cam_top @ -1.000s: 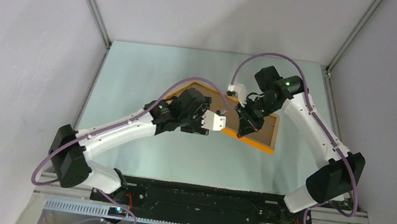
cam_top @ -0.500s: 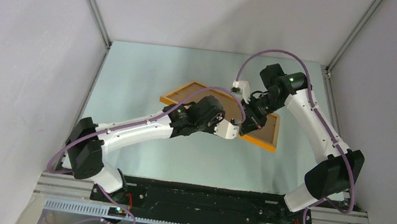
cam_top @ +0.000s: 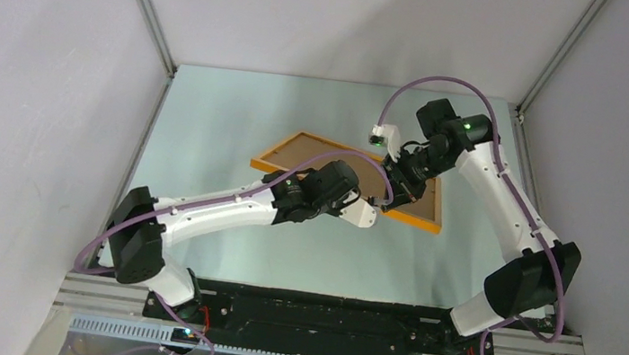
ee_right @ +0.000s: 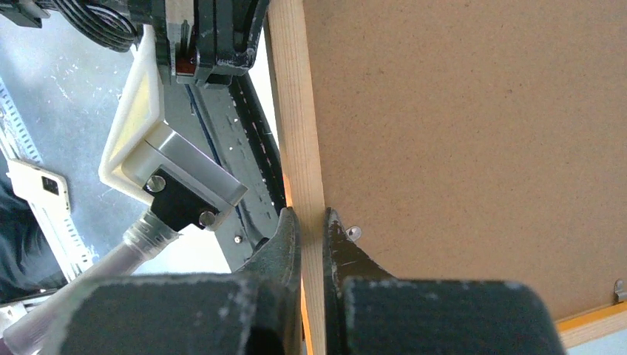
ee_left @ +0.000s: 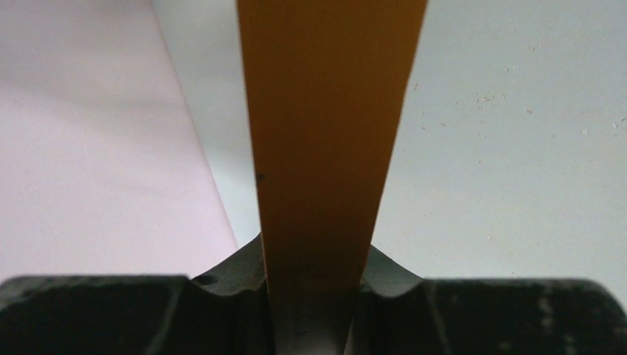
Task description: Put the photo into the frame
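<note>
The frame (cam_top: 282,157) is an orange-tan rectangle lifted off the table, back side up, with the brown backing board (cam_top: 332,154) filling it. My right gripper (cam_top: 398,190) is shut on the frame's pale wooden rail (ee_right: 296,111), one finger on each face (ee_right: 312,222). My left gripper (cam_top: 373,205) is at the frame's near edge. In the left wrist view the orange rail (ee_left: 325,133) runs straight between the jaws (ee_left: 316,259), and both jaws press against it. The photo is out of view.
The pale green table (cam_top: 237,114) is walled by grey panels on the left, back and right. The left arm's wrist camera block (ee_right: 163,163) and its cable hang close beside the frame's rail. Small metal tabs (ee_right: 353,233) sit on the backing board.
My left gripper has moved right to the frame's near edge and closed from wide open onto the rail. The frame has swung slightly, showing more of its left corner. The right gripper kept its hold.
</note>
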Motion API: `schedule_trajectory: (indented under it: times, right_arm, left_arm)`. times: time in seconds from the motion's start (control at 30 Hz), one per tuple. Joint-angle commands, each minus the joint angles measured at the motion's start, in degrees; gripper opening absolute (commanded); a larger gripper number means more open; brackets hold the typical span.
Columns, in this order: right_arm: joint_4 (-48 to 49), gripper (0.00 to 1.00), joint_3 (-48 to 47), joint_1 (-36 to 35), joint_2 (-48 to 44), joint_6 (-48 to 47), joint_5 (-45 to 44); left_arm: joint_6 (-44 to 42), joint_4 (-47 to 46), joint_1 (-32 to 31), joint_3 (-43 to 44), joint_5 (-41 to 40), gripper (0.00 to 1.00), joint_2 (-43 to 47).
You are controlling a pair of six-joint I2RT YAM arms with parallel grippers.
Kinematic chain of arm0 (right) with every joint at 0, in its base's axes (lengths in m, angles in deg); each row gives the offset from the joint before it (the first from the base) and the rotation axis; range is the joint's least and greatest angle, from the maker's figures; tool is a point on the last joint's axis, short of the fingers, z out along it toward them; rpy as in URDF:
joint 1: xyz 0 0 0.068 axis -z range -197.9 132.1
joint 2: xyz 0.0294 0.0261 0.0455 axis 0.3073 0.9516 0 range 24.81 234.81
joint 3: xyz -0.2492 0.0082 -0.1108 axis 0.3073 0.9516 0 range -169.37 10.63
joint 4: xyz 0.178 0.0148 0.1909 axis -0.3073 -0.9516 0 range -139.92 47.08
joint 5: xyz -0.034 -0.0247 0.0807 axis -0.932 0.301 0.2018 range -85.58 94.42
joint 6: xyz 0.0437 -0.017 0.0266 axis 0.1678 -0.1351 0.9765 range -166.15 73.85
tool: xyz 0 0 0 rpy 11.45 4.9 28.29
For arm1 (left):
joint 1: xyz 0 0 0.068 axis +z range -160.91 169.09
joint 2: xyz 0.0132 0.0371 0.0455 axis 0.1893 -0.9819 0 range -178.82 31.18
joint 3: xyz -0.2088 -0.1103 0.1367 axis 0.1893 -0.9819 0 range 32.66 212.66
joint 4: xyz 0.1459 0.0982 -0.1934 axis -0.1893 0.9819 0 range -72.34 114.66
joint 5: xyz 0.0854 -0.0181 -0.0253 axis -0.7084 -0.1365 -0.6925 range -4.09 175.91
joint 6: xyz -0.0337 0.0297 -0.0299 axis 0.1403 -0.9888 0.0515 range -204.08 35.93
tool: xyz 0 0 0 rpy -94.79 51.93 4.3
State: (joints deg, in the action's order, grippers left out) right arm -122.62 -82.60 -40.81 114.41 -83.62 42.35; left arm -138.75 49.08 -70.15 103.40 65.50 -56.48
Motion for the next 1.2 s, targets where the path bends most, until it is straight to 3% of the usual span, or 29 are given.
schedule_trajectory:
  times: [0.0, 0.23, 0.37, 0.67, 1.17]
  right_arm:
    - [3.3, 0.02, -3.3, 0.6, -3.7, 3.9, -3.0]
    - [6.8, 0.47, -3.5, 0.6, -7.3, 7.2, -6.9]
    - [8.8, 0.61, -2.9, 0.8, -10.6, 8.2, -9.4]
    - [12.3, 0.76, 1.7, 0.0, -21.6, 7.1, -13.7]
    - [13.8, 0.83, 6.9, -12.4, -30.6, 8.4, -21.2]
  left_arm:
    - [4.4, 2.9, -1.2, 3.8, -1.3, 0.00, 4.0]
    - [6.5, 7.8, -1.2, 6.5, 1.4, 0.00, 6.6]
    - [7.4, 10.1, -1.2, 7.2, 2.5, 0.00, 7.8]
    - [7.3, 15.9, -1.2, 7.6, 3.7, 0.00, 10.5]
    - [6.8, 26.7, -1.1, 16.3, 6.1, 0.00, 10.0]
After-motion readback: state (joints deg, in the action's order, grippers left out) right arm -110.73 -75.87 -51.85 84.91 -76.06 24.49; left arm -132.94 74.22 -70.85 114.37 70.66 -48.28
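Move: Both hands already pinch the frame's raised near rail, the right about 11 cm to the right of the left hand and 3 cm nearer the bases. The frame's middle lies some 9 cm ahead, 4 cm right and 9 cm below the left hand; from the right hand it is about 10 cm ahead, 7 cm left and 11 cm lower. The near-right corner is roughly 11 cm right of the right hand and 2 cm back. Left hand carries the held frame up, back and leftward while the right opens off it, rising about 9 cm. ##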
